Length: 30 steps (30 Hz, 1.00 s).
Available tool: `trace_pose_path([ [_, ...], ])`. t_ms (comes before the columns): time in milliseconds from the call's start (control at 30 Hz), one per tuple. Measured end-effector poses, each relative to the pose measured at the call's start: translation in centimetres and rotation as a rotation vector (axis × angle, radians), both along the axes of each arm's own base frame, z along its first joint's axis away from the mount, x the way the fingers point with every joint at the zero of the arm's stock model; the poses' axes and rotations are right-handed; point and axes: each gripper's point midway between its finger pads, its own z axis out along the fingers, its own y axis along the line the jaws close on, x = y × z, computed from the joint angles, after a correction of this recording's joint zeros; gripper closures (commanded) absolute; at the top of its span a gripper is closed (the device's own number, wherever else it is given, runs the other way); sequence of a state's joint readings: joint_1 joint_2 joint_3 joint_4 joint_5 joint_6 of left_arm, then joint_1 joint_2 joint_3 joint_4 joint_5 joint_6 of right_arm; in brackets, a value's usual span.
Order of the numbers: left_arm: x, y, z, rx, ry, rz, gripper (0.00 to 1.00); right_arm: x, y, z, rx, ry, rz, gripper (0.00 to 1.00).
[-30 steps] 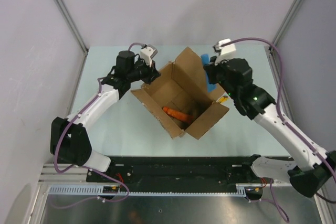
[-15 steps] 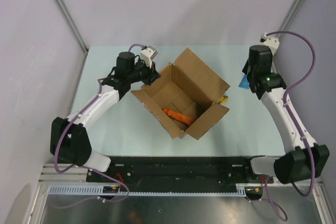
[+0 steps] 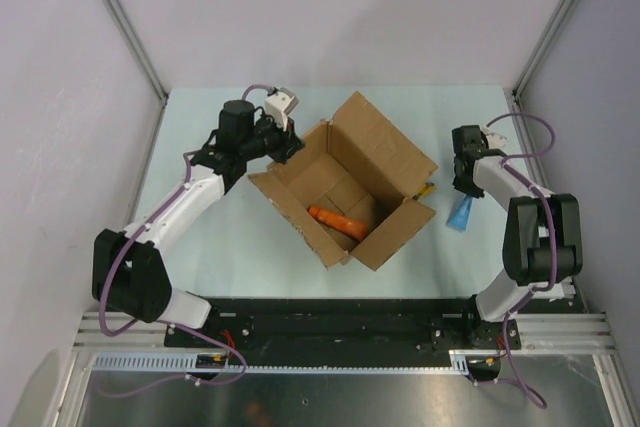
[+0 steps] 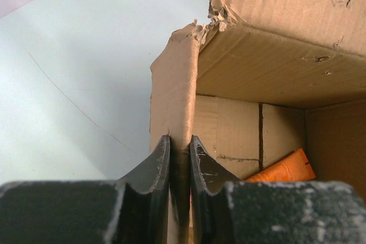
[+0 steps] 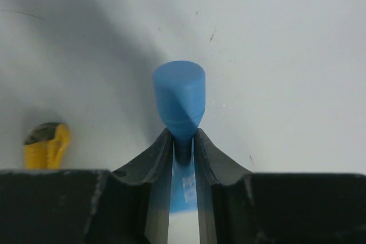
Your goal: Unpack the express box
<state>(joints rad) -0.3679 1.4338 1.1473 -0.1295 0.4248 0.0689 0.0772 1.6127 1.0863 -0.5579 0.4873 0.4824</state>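
Note:
The express box stands open in the middle of the table, flaps spread. My left gripper is shut on its far-left wall, and the cardboard edge runs up between the fingertips. An orange tube lies on the box floor, its end showing in the left wrist view. My right gripper is low over the table to the right of the box. Its fingers press both sides of a blue tube whose body lies on the table.
A small yellow utility knife lies on the table just outside the box's right flap, left of the right gripper. Grey walls with metal posts close in the table at the back and both sides.
The right arm carried the blue tube from above the box's right rim out to the right and down onto the table. The left gripper and the box stayed put.

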Motion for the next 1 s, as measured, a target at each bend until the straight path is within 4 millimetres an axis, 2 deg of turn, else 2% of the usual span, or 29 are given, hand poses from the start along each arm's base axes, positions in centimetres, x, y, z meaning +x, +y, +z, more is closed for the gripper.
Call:
trace_pose_path([
  [33,0.0,0.0,0.1,-0.001,-0.002,0.000,1.00,-0.1,-0.1,-0.8,0.002,0.015,-0.005,0.72],
  [67,-0.1,0.0,0.2,-0.002,-0.004,0.000,1.00,-0.4,-0.2,-1.8,0.007,0.033,-0.012,0.63],
  [200,-0.2,0.0,0.2,-0.002,-0.006,-0.001,1.00,-1.1,-0.2,-3.8,0.024,0.068,-0.036,0.39],
  [233,-0.2,0.0,0.2,-0.002,-0.006,-0.001,1.00,-1.2,-0.1,-3.9,0.027,0.067,-0.040,0.33],
  [367,-0.2,0.0,0.2,-0.001,-0.005,0.000,1.00,-0.7,-0.1,-2.4,0.035,0.010,-0.045,0.27],
  [433,-0.2,0.0,0.2,-0.001,-0.006,-0.001,1.00,-0.3,0.0,0.3,0.041,-0.070,-0.041,0.28],
  [533,-0.3,-0.3,0.2,0.010,-0.017,-0.006,1.00,0.0,0.4,6.4,0.048,-0.244,-0.005,0.29],
  [600,-0.5,-0.9,0.4,0.039,-0.047,-0.009,1.00,0.2,1.2,12.1,0.043,-0.403,0.074,0.29],
  [700,-1.5,-2.5,1.0,0.062,-0.096,-0.044,1.00,-0.2,4.4,20.2,0.092,-0.648,0.263,0.29],
  [733,-1.7,-3.0,1.2,0.064,-0.104,-0.056,1.00,-0.8,6.3,23.6,0.126,-0.748,0.369,0.29],
  [800,-2.1,-3.5,1.2,0.064,-0.107,-0.071,1.00,-1.9,9.5,27.5,0.172,-0.858,0.534,0.30],
  [900,-2.1,-3.5,1.1,0.067,-0.105,-0.070,1.00,-4.1,15.4,31.2,0.232,-0.941,0.799,0.31],
  [967,-2.1,-3.5,1.1,0.068,-0.105,-0.067,1.00,-5.3,19.7,31.4,0.267,-0.925,0.962,0.33],
  [1000,-2.1,-3.4,1.1,0.068,-0.106,-0.066,1.00,-5.8,21.7,30.8,0.280,-0.901,1.033,0.34],
])
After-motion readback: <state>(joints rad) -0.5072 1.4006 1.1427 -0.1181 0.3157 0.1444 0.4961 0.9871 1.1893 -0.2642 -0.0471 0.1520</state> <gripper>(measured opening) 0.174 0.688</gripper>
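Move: The blue item hangs in the right fingertips a few centimetres above the table, its middle some 4 cm back, 1 cm left and 3 cm below. The yellow knife lies about 10 cm left and 1 cm ahead; the orange tube, inside the box, about 31 cm left and 5 cm back. The left hand pinches the box's rim, with the box's middle roughly 9 cm to its right, 4 cm back and 12 cm down. Lower the right gripper about 4 cm to the table, open it wide to let go of the blue item, then lift steeply by some 35 cm while swinging left about 20 cm towards the box's side, fingers tilting up and turning counter-clockwise. Late in that lift, keep the left pinch and drag the box's rim about 3 cm right and 2 cm back. ##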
